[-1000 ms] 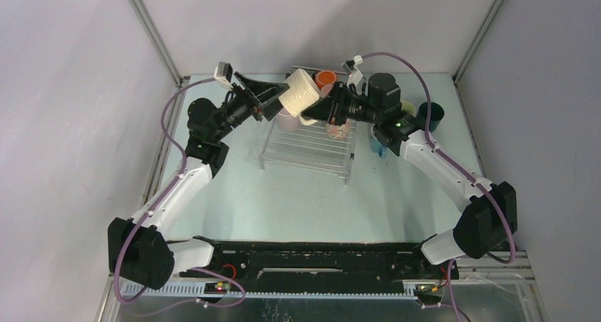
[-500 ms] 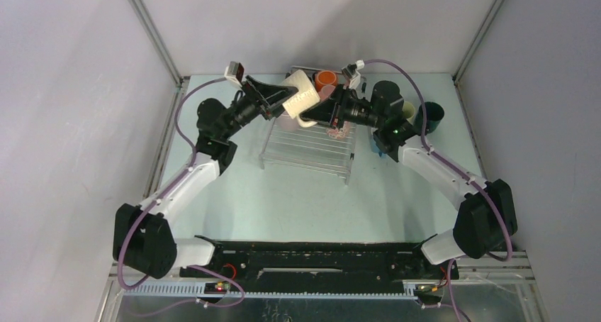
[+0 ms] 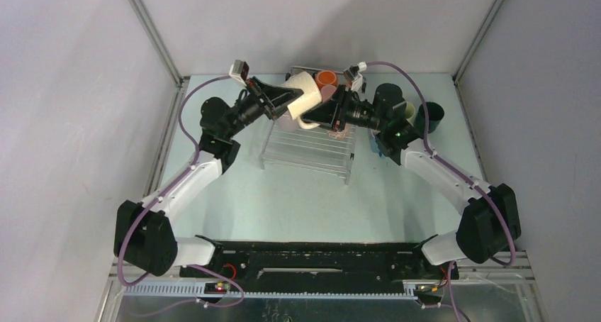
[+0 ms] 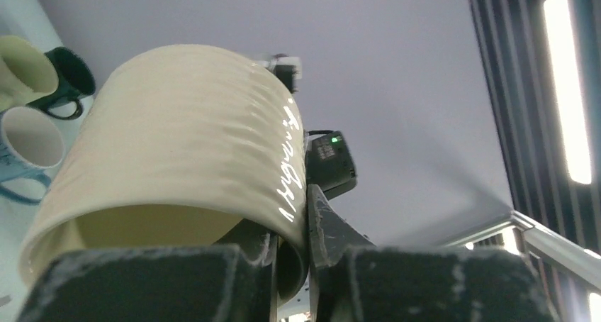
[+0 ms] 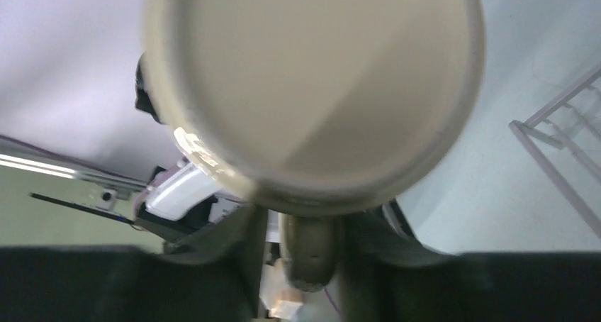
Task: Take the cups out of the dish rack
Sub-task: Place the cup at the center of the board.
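A ribbed cream mug (image 3: 301, 95) hangs in the air over the back of the dish rack (image 3: 308, 155), between both arms. My left gripper (image 3: 286, 95) is shut on its rim wall, one finger inside the mug (image 4: 177, 145) and one outside, seen close up in the left wrist view (image 4: 290, 244). My right gripper (image 3: 316, 115) is opening around the mug's handle (image 5: 310, 254), under the mug's base (image 5: 312, 74). An orange cup (image 3: 326, 78) and a speckled pink cup (image 3: 340, 129) stand at the rack's back, partly hidden by the arms.
Several unloaded cups stand right of the rack: a dark teal one (image 3: 430, 115), a pale one (image 3: 409, 109) and a blue one (image 3: 378, 148). Grey walls with metal corner posts close the table in on three sides.
My left gripper has moved in from the left and shut on the cream mug's rim. The mug, held by my left gripper, has shifted slightly to the front and right.
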`<state>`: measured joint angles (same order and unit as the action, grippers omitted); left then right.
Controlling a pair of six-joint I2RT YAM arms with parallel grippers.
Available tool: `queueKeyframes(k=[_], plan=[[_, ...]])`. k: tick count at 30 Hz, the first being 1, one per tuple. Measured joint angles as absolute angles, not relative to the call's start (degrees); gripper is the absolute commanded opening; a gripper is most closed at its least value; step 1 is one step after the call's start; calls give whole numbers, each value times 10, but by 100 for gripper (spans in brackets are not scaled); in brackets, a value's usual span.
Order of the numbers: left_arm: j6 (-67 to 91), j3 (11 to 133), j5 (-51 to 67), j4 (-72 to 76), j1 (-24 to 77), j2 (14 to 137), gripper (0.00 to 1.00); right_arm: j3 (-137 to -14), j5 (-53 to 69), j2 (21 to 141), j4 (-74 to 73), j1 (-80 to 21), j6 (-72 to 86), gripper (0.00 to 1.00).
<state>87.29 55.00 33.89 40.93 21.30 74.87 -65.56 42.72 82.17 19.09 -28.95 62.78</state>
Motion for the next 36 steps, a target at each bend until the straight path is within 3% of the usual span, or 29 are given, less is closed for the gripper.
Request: queueKeyframes(k=[4, 9, 17, 24, 31, 36], plan=[[841, 566, 343, 343, 215, 749, 0, -655, 408, 805, 162, -291, 588, 81], [781, 598, 339, 248, 215, 749, 0, -655, 372, 778, 100, -290, 535, 92], [596, 681, 263, -11, 201, 730, 0, -655, 291, 746, -34, -293, 445, 97], [405, 754, 91, -266, 192, 705, 0, -655, 182, 729, -145, -297, 373, 100], [310, 757, -32, -401, 159, 732, 0, -656, 109, 719, -214, -299, 328, 100], [277, 757, -58, -429, 125, 783, 0, -656, 84, 712, -247, -304, 312, 100]])
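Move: The left hand, already pinching the cream cup's wall, is headed for bare table roughly 20 cm to its left, 8 cm ahead and 35 cm below. The pale pink mug on the rack stands about 20 cm ahead, 3 cm left and 27 cm down; the rack's empty front is some 12 cm ahead, 3 cm right and 31 cm down. From the right hand, still on the handle, the cream cup's middle is about 4 cm left, 3 cm ahead and 3 cm up. Right hand opens off the handle, withdrawing; left carries cup nearly 20 cm down and left, rolling about 80 degrees. ##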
